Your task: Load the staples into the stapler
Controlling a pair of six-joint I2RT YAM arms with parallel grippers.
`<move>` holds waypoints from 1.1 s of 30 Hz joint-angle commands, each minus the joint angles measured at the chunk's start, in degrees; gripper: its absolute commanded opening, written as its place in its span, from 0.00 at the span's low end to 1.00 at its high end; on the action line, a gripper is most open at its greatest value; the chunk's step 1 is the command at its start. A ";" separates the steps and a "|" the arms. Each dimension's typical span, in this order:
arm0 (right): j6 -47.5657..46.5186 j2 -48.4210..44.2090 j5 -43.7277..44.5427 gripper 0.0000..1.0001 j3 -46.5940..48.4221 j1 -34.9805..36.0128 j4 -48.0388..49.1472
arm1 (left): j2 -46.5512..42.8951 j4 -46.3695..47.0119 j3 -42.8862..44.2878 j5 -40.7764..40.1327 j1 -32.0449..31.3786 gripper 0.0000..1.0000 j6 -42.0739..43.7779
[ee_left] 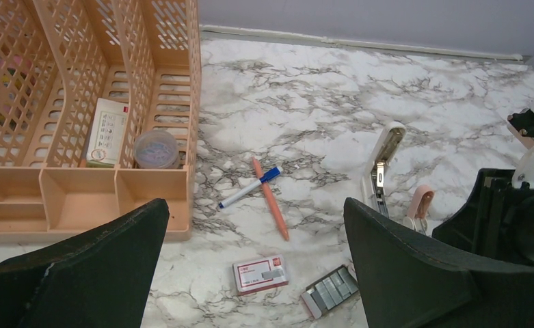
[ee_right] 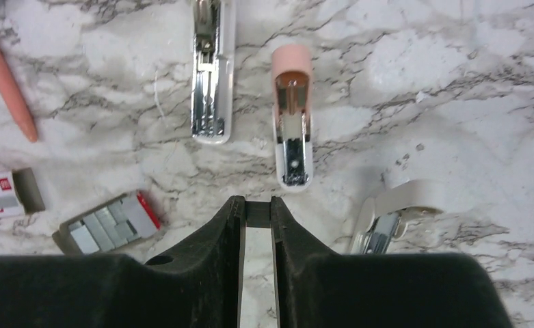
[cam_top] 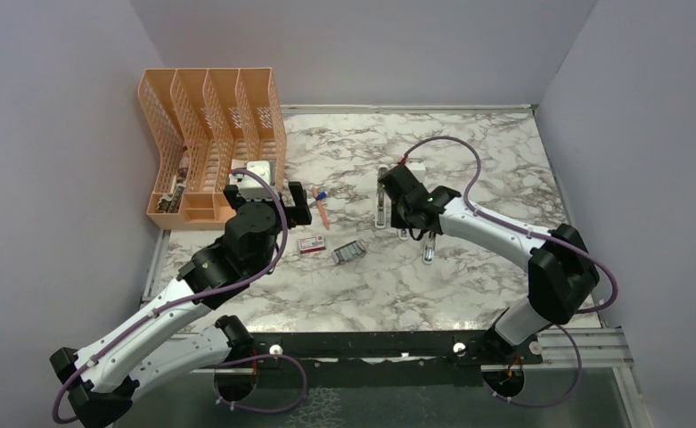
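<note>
The stapler [ee_right: 212, 75] is slim and white and lies flipped open on the marble with its silver channel showing; it also appears as the stapler [cam_top: 380, 205] and the stapler [ee_left: 380, 160]. The staples [ee_right: 107, 224] are grey strips in a pulled-out tray, also seen as the staples [cam_top: 348, 252] and the staples [ee_left: 330, 292]. Their red-and-white box [ee_left: 260, 273] lies beside them. My right gripper [ee_right: 257, 213] hovers just short of the stapler, its jaws nearly together on a small dark strip that looks like staples. My left gripper [ee_left: 254, 225] hangs wide open above the box, holding nothing.
A pink stapler [ee_right: 292, 116] lies open beside the white one, and a cream stapler [ee_right: 394, 219] lies to its right. An orange pen [ee_left: 271, 198] crosses a blue-capped marker [ee_left: 250, 186]. The orange mesh organiser [cam_top: 210, 143] stands at the back left.
</note>
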 commanded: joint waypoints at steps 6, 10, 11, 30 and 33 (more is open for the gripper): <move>-2.62 4.78 2.12 0.23 4.60 -3.05 5.40 | -2.95 2.08 -1.52 0.84 0.15 0.99 -1.53; -1.87 8.75 0.43 0.23 7.03 -3.07 7.30 | -3.81 2.64 -2.00 1.27 0.15 0.99 -1.54; -1.49 9.83 0.18 0.23 7.83 -3.07 7.38 | -3.79 2.57 -1.92 1.26 0.15 0.99 -1.65; 0.69 20.91 0.13 0.22 16.28 -3.07 3.36 | -8.52 3.35 -3.39 2.13 0.15 0.99 -2.94; 0.95 21.23 0.69 0.22 16.80 -3.05 2.66 | -8.48 3.27 -3.39 2.25 0.17 0.99 -2.94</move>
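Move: The right hand holds the staples about 9 cm above the tabletop. The big white stapler, lid open, has its middle roughly 9 cm ahead and 4 cm left, some 8 cm below. At table level lie the pink stapler, about 5 cm ahead and 2 cm right; the small white stapler, 1 cm back and 7 cm right; and the staple tray, 1 cm back and 9 cm left. For the left hand the big stapler is some 13 cm ahead, 19 cm right and 28 cm down. Forward about 7 cm, soon slanting some 4 cm left past the pink stapler, the right hand brings the held staples over the near half of the big white stapler's open magazine. Sinking begins partway and goes on at the end, its attitude nearly unchanged and its grip kept. The left hand backs off slightly, rising 2 cm and tipping its empty fingers up a little. ##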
